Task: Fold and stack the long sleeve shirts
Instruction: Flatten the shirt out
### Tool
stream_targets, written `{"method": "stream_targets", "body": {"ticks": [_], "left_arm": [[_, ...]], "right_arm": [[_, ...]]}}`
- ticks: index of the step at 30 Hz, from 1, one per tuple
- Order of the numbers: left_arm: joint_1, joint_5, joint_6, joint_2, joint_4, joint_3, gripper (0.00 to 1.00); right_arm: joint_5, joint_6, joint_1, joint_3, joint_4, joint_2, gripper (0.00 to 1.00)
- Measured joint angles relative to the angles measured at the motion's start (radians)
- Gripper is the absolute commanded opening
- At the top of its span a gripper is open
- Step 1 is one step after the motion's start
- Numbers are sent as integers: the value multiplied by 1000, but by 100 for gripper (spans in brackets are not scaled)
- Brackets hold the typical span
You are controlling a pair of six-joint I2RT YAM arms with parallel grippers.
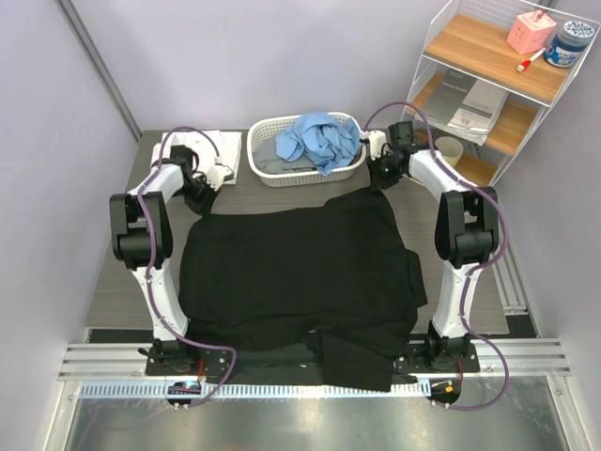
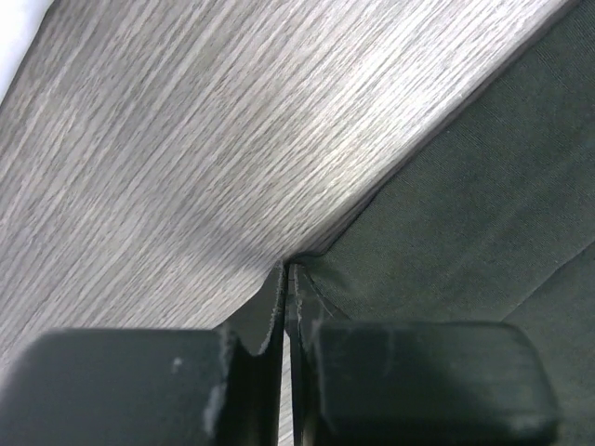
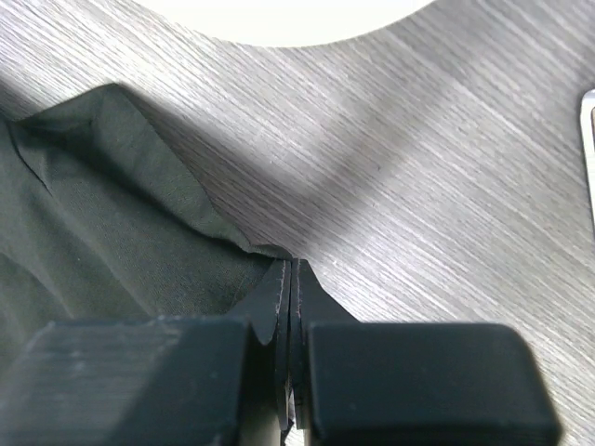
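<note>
A large black long sleeve shirt (image 1: 291, 272) lies spread flat over the middle of the table, and its near edge hangs over the front. My left gripper (image 1: 200, 195) is at its far left corner. In the left wrist view the gripper (image 2: 286, 271) is shut on the edge of the black cloth (image 2: 465, 204). My right gripper (image 1: 380, 177) is at the far right corner, and in the right wrist view it (image 3: 291, 265) is shut on the black cloth's edge (image 3: 93, 232). A light blue shirt (image 1: 319, 141) lies crumpled in the basket.
The white slatted basket (image 1: 282, 178) stands at the back centre, just beyond the black shirt. A white folded cloth (image 1: 225, 146) lies at the back left. A wire shelf (image 1: 498, 85) with small items stands at the back right, with a pale cup (image 1: 449, 150) on its lowest board.
</note>
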Motion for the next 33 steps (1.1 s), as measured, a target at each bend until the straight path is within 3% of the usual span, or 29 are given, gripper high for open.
{"method": "stream_targets", "body": {"ticks": [15,20,21,22,23,26,28,29,32,33], "left_arm": [[16,43,-59,-52,41,2,0],[21,42,-84,-122,117,-42,0],[22,42,-84,-129,124,-48,0],[22,41,-85,-132,130,-54,3],[23,41,-84,-133,135,-58,16],[23,34,-82,-132,130,-63,43],[23,32,-76,-127,117,-56,53],[23,32,-73,-123,107,-48,64],[24,34,-69,-90,71,0,83],[25,36,-70,-75,49,29,83]], "right_arm": [[4,-23,0,45,2,-1,1],[19,-24,-3,70,15,-1,28],[21,-25,-5,71,19,-1,41],[22,-24,-6,71,20,-1,45],[22,-24,-8,71,19,-1,51],[12,-23,-19,69,11,-8,54],[-2,-21,-31,69,5,-15,54],[-8,-19,-37,69,2,-19,54],[-29,-11,-58,69,-9,-24,54],[-35,-7,-64,69,-16,-24,54]]}}
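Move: The black shirt's two far corners are already pinched in the fingertips, one in each hand: the left one right at the left hand point, the right one at the right hand point. From the left hand, the folded white shirt lies about 16 cm ahead and level sideways. The basket's middle is roughly 10 cm ahead of the right hand and 18 cm to its left; the yellow cup is some 8 cm ahead and 18 cm to the right of that hand. The shirt's far edge is drawn forward and up by both corners, then let go. The left hand lifts about 5 cm and goes 2 cm forward, tipping back some 10 degrees, before its fingers open wide. The right rises and advances 2.5 cm in two short pulls, opens halfway, then slides left about 2 cm, still rising slightly. ##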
